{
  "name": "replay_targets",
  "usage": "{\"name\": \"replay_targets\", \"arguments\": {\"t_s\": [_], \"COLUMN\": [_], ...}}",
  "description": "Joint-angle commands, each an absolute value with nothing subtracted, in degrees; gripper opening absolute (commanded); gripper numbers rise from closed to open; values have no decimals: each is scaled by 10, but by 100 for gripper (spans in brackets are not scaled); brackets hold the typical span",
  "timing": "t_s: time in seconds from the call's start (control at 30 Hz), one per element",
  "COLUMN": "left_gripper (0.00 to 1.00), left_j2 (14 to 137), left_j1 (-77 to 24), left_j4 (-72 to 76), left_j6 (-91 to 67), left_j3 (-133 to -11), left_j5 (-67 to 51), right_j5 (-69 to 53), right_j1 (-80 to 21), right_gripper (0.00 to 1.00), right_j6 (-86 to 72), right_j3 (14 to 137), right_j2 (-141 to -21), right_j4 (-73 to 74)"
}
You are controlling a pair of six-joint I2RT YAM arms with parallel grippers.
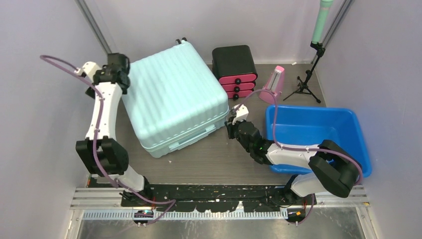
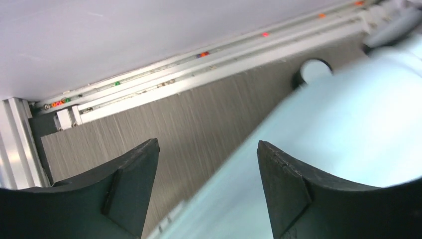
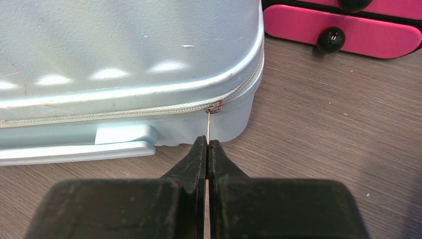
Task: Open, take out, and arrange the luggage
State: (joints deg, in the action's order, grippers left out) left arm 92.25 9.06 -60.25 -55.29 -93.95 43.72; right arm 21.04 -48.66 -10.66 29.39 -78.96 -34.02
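The luggage (image 1: 174, 97), a pale mint-green ribbed hard-shell suitcase, lies flat and closed on the table, its black wheels at the far end. At its right near corner my right gripper (image 3: 208, 143) is shut on the thin metal zip pull (image 3: 211, 124), which hangs from the slider (image 3: 215, 107) on the white zip line (image 3: 124, 113). In the top view that gripper (image 1: 230, 123) touches the case's corner. My left gripper (image 2: 208, 149) is open at the case's far left edge (image 2: 323, 139), its fingers (image 2: 137, 169) holding nothing; in the top view it (image 1: 121, 82) sits against that edge.
A black drawer box with pink drawers (image 1: 235, 69) stands behind the right of the case, a pink wedge-shaped object (image 1: 273, 83) beside it. A blue tub (image 1: 318, 137) sits at the right. A tripod stand (image 1: 306, 82) rises at the back right. Grey walls close both sides.
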Motion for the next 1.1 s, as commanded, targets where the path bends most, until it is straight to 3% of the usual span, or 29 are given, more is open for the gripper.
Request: {"name": "replay_targets", "arguments": {"t_s": [0.0,0.13,0.23,0.57,0.83,1.07], "left_gripper": [74,68,62,57,54,50], "left_j2": [863,786,739,561,466,437], "left_j1": [-26,-38,-56,-86,-90,-104], "left_j4": [-773,-749,-750,-865,-844,-811], "left_j6": [-649,-705,-717,-713,-702,-769], "left_j3": [-966,-879,-838,-794,-702,-665], "left_j5": [557,416,392,327,97,16], "right_j5": [189,187,186,225,247,252], "right_j1": [-521,-541,-558,-578,-577,-577], "right_gripper": [0,0,0,0,0,1], "right_j6": [-111,-119,-129,-111,-109,-115], "right_j3": [314,322,322,329,322,321], "right_j2": [-787,-800,-803,-809,-814,-814], "right_j4": [-335,-344,-349,-370,-379,-388]}}
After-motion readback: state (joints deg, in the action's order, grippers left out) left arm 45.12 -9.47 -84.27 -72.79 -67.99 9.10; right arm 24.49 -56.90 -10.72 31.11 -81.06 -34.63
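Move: The right fingers hold the zipper pull, its slider just 2 cm ahead. The seam runs on above the carry handle, whose middle is about 14 cm left, 7 cm back and 3 cm lower; the black drawer box stands some 15 cm ahead and 2 cm right. For the left hand, the suitcase's front-left corner lies roughly 18 cm back, 19 cm right and 10 cm below, its rear-left wheel 13 cm ahead, 9 cm right and 14 cm below. Still pinching the zipper pull, the shut right fingers draw it about 5 cm left and back along the front seam towards the carry handle, then hold there. The left hand hops right and slightly up, sweeps back along the suitcase's left side towards its front-left corner, then goes right and sinks a little, some 28 cm in all, its wrist swinging some 40 degrees to point the part-closing fingers down. ##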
